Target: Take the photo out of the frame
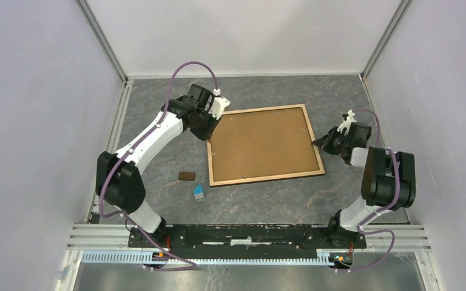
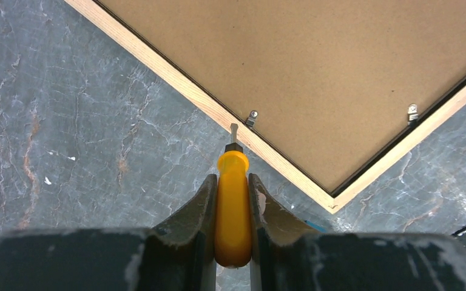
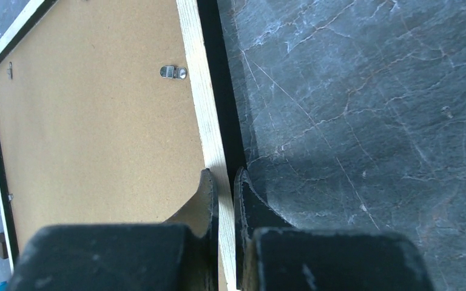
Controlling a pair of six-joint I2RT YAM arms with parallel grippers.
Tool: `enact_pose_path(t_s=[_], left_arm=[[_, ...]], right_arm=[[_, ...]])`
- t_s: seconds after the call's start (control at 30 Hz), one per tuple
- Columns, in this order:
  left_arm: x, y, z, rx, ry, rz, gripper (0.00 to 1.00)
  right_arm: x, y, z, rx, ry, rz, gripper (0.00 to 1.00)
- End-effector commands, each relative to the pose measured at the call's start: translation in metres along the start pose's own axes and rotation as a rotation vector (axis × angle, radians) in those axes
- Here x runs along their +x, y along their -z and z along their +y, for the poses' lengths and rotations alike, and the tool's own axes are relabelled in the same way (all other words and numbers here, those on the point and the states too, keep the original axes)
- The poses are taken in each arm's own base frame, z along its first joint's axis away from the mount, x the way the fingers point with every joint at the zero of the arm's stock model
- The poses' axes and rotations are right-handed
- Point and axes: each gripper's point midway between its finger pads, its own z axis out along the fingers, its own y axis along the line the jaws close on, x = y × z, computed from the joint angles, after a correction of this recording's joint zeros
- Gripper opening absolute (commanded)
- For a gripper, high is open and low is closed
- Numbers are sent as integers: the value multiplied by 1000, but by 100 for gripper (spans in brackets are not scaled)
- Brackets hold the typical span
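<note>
The frame [image 1: 267,177] lies face down on the table, its brown backing board [image 1: 261,144] up inside the light wood rim. The photo is hidden under that board. My left gripper [image 2: 233,182] is shut on a yellow-handled screwdriver [image 2: 233,212]. The screwdriver's metal tip [image 2: 233,131] is in the air above the frame's left rim [image 2: 206,106], just beside a small metal clip [image 2: 252,117]. My right gripper [image 3: 226,179] is shut on the frame's right rim [image 3: 197,91], one finger over the board and one outside. In the top view it [image 1: 320,143] sits at the frame's right edge.
A small brown block [image 1: 186,176] and a blue-and-white object [image 1: 199,193] lie on the table left of the frame's near corner. More metal clips [image 2: 412,111] [image 3: 173,72] sit along the rim. Pale walls enclose the grey marbled table [image 1: 279,206].
</note>
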Motion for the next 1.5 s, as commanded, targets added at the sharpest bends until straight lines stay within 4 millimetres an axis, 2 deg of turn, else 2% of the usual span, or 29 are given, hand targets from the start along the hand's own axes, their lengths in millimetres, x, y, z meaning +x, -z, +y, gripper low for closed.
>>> enact_pose_path(t_s=[0.0, 0.23, 0.43, 0.73, 1.07, 1.47], left_arm=[[-13, -3, 3, -48, -102, 0, 2], [-18, -16, -3, -72, -137, 8, 2], [-15, -27, -6, -116, -192, 44, 2], [0, -38, -8, -136, -226, 90, 2], [16, -42, -14, -127, -250, 131, 2], [23, -35, -43, -45, -285, 149, 2]], right_arm=[[45, 2, -21, 100, -136, 109, 0], [47, 2, -21, 99, -138, 111, 0], [49, 1, -22, 101, -145, 115, 0], [53, 0, -26, 105, -158, 124, 0], [55, 0, -30, 110, -174, 126, 0], [57, 0, -31, 116, -182, 127, 0]])
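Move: The metal clip on the frame's left rail lies about 12 cm below the left hand, which already holds the screwdriver, 4 cm to its right and 1 cm ahead. The near rail's left clip is roughly 9 cm closer to the base and 11 cm right of that clip. The dark block lies about 8 cm back and 6 cm left of the hand, the blue scraper some 14 cm back and 1 cm left. From the right hand, the left-rail clip is about 40 cm left and 4 cm back, at its own height. Down about 5 cm and a couple of centimetres to the right, the left hand lowers the screwdriver to the left-rail clip, rolling its left side up some 15 degrees and easing back slightly towards the end, until the blade tip sits at the frame's inner edge right beside the clip. The grip on the handle stays. The right hand stays with its fingertips against the right rail, turning a little while the fingers narrow to nearly shut. ##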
